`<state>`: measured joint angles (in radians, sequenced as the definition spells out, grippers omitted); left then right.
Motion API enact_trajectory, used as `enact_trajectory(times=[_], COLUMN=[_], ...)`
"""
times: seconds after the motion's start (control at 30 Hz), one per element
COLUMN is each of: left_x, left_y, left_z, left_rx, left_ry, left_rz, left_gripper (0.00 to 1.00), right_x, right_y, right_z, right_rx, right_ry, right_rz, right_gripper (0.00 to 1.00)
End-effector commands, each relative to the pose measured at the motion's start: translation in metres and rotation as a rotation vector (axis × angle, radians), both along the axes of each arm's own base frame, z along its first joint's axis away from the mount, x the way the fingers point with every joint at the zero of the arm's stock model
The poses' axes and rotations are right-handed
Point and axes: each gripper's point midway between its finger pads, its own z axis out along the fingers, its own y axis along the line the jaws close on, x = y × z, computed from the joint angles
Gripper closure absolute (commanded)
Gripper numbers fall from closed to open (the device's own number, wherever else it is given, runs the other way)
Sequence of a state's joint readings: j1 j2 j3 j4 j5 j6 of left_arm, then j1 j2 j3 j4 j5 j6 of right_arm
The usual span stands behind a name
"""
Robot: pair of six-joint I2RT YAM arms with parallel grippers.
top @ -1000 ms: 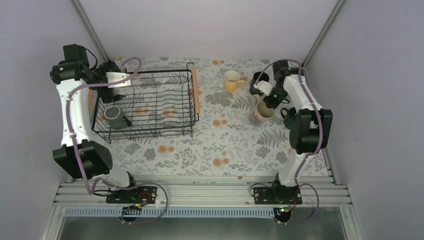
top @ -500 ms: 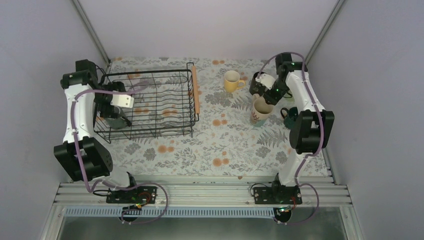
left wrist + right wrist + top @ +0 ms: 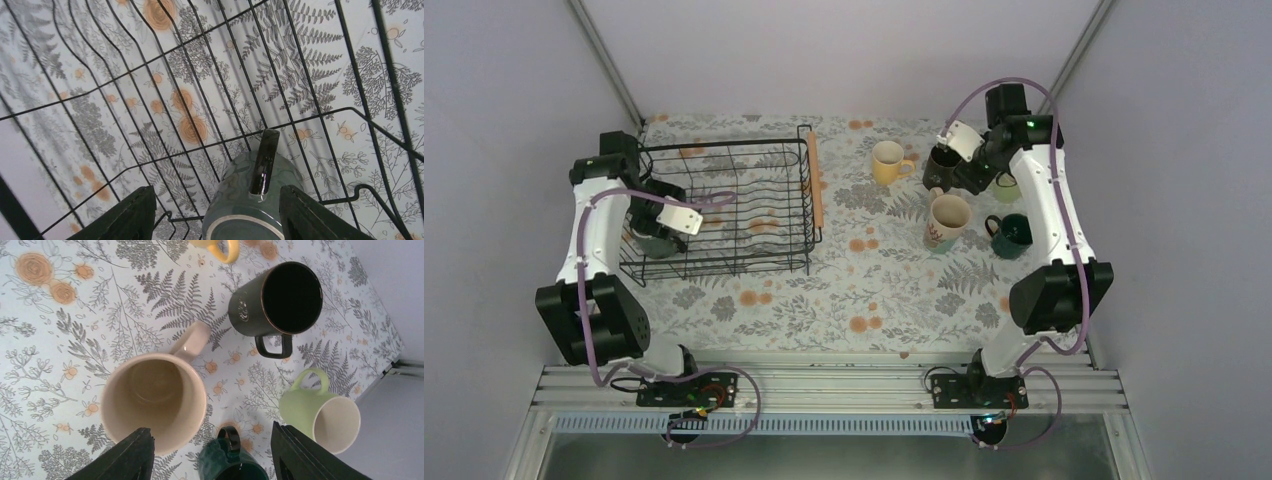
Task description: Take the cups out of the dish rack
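The black wire dish rack (image 3: 807,215) stands at the far left. A grey-green cup (image 3: 653,244) lies on its side in the rack's left end. My left gripper (image 3: 654,226) is open just above it. In the left wrist view the cup (image 3: 252,202) lies between the open fingers (image 3: 127,217), handle up, with the rack wires (image 3: 300,120) beneath. My right gripper (image 3: 967,178) is open and empty above the unloaded cups: yellow (image 3: 887,161), black (image 3: 941,166), cream (image 3: 948,218), dark teal (image 3: 1010,233) and pale green (image 3: 1007,187). The right wrist view shows the cream (image 3: 152,400), black (image 3: 277,300), pale green (image 3: 320,415) and dark teal (image 3: 230,462) cups.
The rack's wooden rod handle (image 3: 815,180) lies along its right side. The floral tablecloth (image 3: 844,290) covers the table. Grey walls and metal posts close in the far corners, with the wall edge (image 3: 400,415) right beside the pale green cup.
My left gripper came down from the rack's far left rim to the grey-green cup. My right gripper let go of the cream cup, now upright, and drew back toward the far right.
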<state>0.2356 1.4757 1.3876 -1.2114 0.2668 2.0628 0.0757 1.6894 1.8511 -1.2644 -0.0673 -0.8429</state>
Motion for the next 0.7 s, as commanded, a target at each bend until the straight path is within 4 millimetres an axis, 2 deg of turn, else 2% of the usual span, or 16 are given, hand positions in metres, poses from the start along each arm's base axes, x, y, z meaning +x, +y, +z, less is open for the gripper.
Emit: enact_trajectory(times=[0.0, 0.17, 0.33, 0.67], left_x=[0.008, 0.011, 0.018, 0.012], left_y=[0.008, 0.023, 0.025, 0.029], left_z=[-0.018, -0.041, -0.054, -0.088], left_rx=[0.092, 0.186, 0.205, 0.274], left_ry=[0.027, 0.08, 0.095, 0.212], left_rz=[-0.125, -0.134, -0.131, -0.135], left_gripper=[0.38, 0.38, 0.37, 0.39], right_x=[-0.007, -0.009, -0.01, -0.002], right_y=[0.011, 0.015, 0.019, 0.024], right_z=[0.009, 0.007, 0.005, 0.009], right_rx=[0.025, 0.031, 0.041, 0.049], right_ry=[-0.006, 0.0, 0.007, -0.004], right_rz=[0.015, 0.022, 0.032, 0.02], right_gripper=[0.38, 0.38, 0.38, 0.36])
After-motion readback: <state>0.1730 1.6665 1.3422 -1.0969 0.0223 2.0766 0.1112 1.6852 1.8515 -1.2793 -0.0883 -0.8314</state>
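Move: The left gripper hangs part-open over the grey-green mug, which stands upside down in the dish rack. The mug's middle is about 11 cm below it, 2 cm left and 1 cm ahead. The rack's middle is some 9 cm ahead, 11 cm right and 12 cm down; the middle of its near rail is about 7 cm back, 10 cm right and 11 cm down. From the right gripper the mug is far off, roughly 68 cm left, 7 cm back and 18 cm down. Lower the left gripper about 7 cm onto the upturned grey-green mug, easing it some 3 cm left and a little forward as it sinks. Tip the wrist about 15 degrees on the way so the fingers come to point nearly straight down. Keep them at the same part-open gap, with the mug's handle showing between them. ##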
